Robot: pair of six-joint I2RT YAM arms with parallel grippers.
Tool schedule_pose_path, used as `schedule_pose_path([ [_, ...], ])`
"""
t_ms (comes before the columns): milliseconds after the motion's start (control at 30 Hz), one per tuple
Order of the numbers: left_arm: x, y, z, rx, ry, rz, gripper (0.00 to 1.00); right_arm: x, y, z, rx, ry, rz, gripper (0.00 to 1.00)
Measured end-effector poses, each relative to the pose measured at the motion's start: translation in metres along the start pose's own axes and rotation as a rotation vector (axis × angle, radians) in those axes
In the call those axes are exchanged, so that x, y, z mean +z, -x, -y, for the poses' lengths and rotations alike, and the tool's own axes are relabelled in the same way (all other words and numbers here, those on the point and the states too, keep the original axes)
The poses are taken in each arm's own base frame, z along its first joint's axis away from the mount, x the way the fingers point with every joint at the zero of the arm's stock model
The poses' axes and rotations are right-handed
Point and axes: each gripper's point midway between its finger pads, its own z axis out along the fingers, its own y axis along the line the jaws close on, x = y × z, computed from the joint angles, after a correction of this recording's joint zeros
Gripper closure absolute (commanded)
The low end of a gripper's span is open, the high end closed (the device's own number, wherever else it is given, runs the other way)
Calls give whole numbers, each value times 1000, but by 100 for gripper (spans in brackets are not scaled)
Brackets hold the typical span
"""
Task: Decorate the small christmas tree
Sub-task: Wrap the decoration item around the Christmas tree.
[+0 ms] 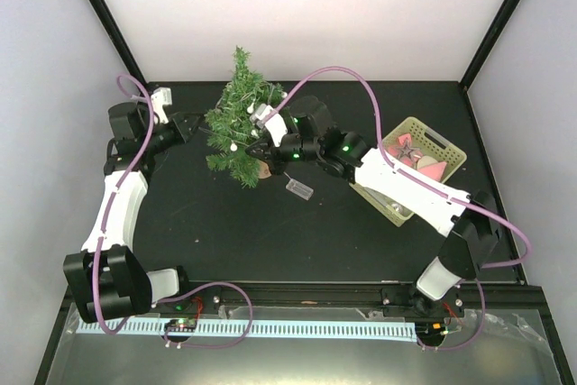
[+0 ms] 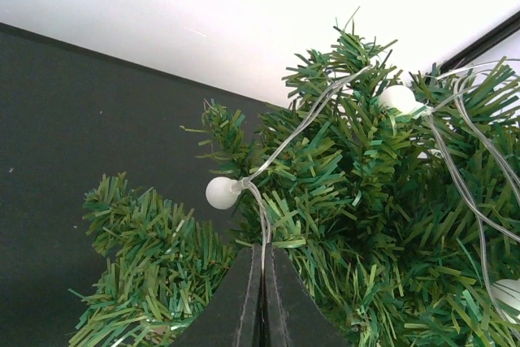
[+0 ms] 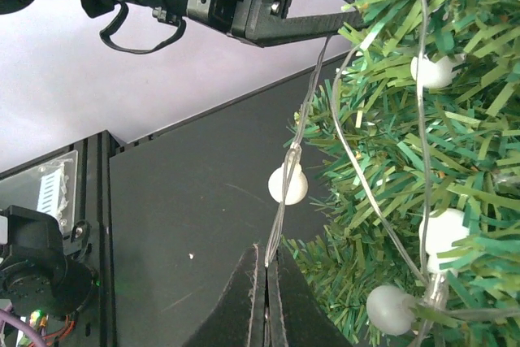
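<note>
The small christmas tree is at the back middle of the black table, with a light string of clear wire and white round bulbs draped over its green needles. At the tree's left side my left gripper is shut on the wire, just below a bulb. On the tree's right side, near its base, my right gripper is shut on the wire under another bulb. The right wrist view shows the tree and the left gripper at its upper left.
A pale yellow basket with pink things in it sits at the right, partly under my right arm. A small clear plastic box lies on the table just in front of the tree. Black frame posts and white walls close in the table.
</note>
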Motion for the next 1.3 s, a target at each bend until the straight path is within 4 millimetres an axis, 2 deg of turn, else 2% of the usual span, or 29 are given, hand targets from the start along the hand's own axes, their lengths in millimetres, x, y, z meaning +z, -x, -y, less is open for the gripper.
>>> schedule_pose_path([
  [133, 0, -2, 1, 0, -8, -6, 99, -2, 2, -4, -10, -14, 11, 99],
  [300, 1, -8, 3, -2, -29, -26, 98, -2, -14, -10, -10, -43, 8, 99],
  [400, 2, -14, 0, -15, -31, -40, 99, -1, -25, -6, 0, -78, -4, 98],
  [567, 4, -19, -6, -30, -24, -52, 97, 4, -33, 3, -4, -133, 4, 97],
  [867, 5, -27, -15, -50, -6, -61, 96, 3, -23, 15, -51, -207, 52, 95],
  [1067, 10, -38, -25, -71, -5, -75, 96, 10, -40, 22, -60, -225, 21, 85],
  [1300, 13, -43, -32, -93, -1, -85, 97, 15, -58, 19, -84, -192, -15, 68],
])
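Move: The tree's middle lies roughly 8 cm ahead of the right hand, about level sideways, and some 6 cm lower; from the left hand it is about 12 cm to the right and 3 cm back, also some 6 cm lower. The strand runs between the two shut grippers across the tree's near side, with a bulb about 5 cm left of the right hand and 3 cm ahead. The battery box lies on the table some 12 cm right of the right hand and 3 cm ahead, roughly 28 cm below. Both hands, already pinching the light strand, sink together along the near and left sides of the tree towards its lower branches; the left goes down about 5.5 cm with fingers kept shut on the wire, its tips tilting slightly downward. The right sinks some 6 cm, stalling halfway and drifting a little back and then forward again as it turns about 10 degrees clockwise, and over the last part of the descent its fingers part to about a quarter open to free the wire. ##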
